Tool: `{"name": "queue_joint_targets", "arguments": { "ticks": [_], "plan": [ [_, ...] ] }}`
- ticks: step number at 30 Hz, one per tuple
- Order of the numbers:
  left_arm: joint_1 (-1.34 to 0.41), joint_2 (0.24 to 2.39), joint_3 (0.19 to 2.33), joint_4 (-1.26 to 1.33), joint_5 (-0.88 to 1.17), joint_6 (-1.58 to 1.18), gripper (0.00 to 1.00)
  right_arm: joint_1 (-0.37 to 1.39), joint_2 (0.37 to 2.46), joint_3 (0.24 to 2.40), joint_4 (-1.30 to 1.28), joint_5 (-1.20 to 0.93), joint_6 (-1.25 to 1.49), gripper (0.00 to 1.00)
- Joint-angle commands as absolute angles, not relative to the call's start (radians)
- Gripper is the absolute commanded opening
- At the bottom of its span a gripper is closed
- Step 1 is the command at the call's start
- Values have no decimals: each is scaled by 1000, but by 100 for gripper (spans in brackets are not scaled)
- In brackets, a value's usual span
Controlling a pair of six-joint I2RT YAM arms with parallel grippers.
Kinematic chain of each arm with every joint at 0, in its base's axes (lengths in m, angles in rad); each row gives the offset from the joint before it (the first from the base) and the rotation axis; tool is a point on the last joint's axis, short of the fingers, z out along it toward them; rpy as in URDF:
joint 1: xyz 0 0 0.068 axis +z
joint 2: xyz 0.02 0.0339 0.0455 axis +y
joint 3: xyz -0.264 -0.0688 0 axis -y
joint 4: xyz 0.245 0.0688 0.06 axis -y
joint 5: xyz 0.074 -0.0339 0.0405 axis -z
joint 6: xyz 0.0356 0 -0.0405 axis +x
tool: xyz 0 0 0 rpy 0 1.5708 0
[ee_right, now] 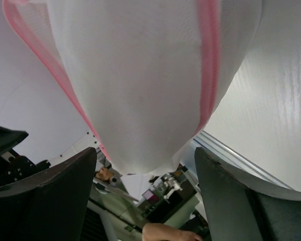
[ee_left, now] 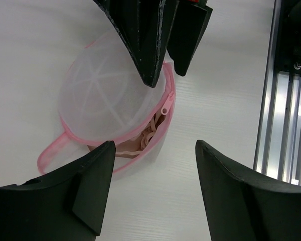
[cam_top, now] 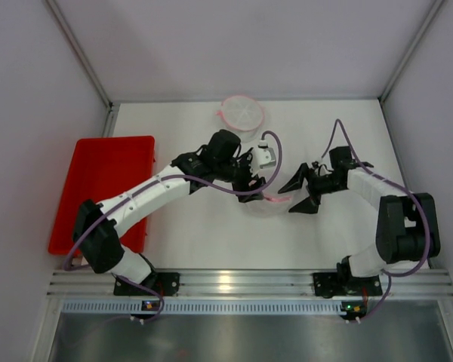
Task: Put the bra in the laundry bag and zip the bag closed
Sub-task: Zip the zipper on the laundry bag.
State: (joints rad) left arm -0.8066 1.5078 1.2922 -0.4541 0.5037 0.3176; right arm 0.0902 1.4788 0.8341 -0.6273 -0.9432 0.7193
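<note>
The laundry bag [ee_left: 105,98] is a white mesh dome with pink trim, lying on the white table between both grippers. Its zipper stands partly open, with the pink pull [ee_left: 164,109] at the side. The beige bra [ee_left: 140,143] shows inside through the gap. My left gripper [ee_left: 155,191] hovers above the bag's edge, open, with nothing between its fingers. My right gripper [ee_right: 145,191] is open too, the bag's mesh [ee_right: 140,75] bulging just in front of its tips. From above, the bag [cam_top: 270,200] lies between the left gripper [cam_top: 251,183] and the right gripper [cam_top: 294,196].
A red tray [cam_top: 102,188] lies at the table's left edge. A round pink-rimmed mesh piece [cam_top: 241,113] sits at the back centre. The aluminium rail [ee_left: 283,100] runs along the near edge.
</note>
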Motion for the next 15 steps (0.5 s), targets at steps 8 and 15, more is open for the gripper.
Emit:
{"name": "queue_joint_targets", "arguments": {
  "ticks": [8,15],
  "plan": [
    [-795,1407,1266,-436,477,298,73,149,1563,914,-512,-916,775,0],
    [-752,1333,1169,-437,584,287,75,187,1411,798,56,-865,917,0]
  ]
}}
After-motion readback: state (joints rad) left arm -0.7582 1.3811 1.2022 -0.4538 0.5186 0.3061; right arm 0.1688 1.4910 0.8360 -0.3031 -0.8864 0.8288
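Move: The laundry bag's rim at the far end of the zip sits between the right gripper's open fingers, about 1 cm left of it and 2 cm below. The zipper pull lies some 4 cm left of this hand and 2 below, level fore and aft; the bra in the open slot is roughly 7 cm left, 4 below. From the empty left gripper the rim end lies about 10 cm right, 1 back and 10 below, the zipper pull about 6 right, 1 back, 10 below. Sink the right gripper just under 2 cm while shutting its wide-open fingers to pinch the bag's rim and mesh beside the zipper pull, then draw that end forward about 4 cm, slightly left and up again, rolling the wrist some 15 degrees. Meanwhile ease the open left gripper about 3 cm left and a little up, touching nothing. ##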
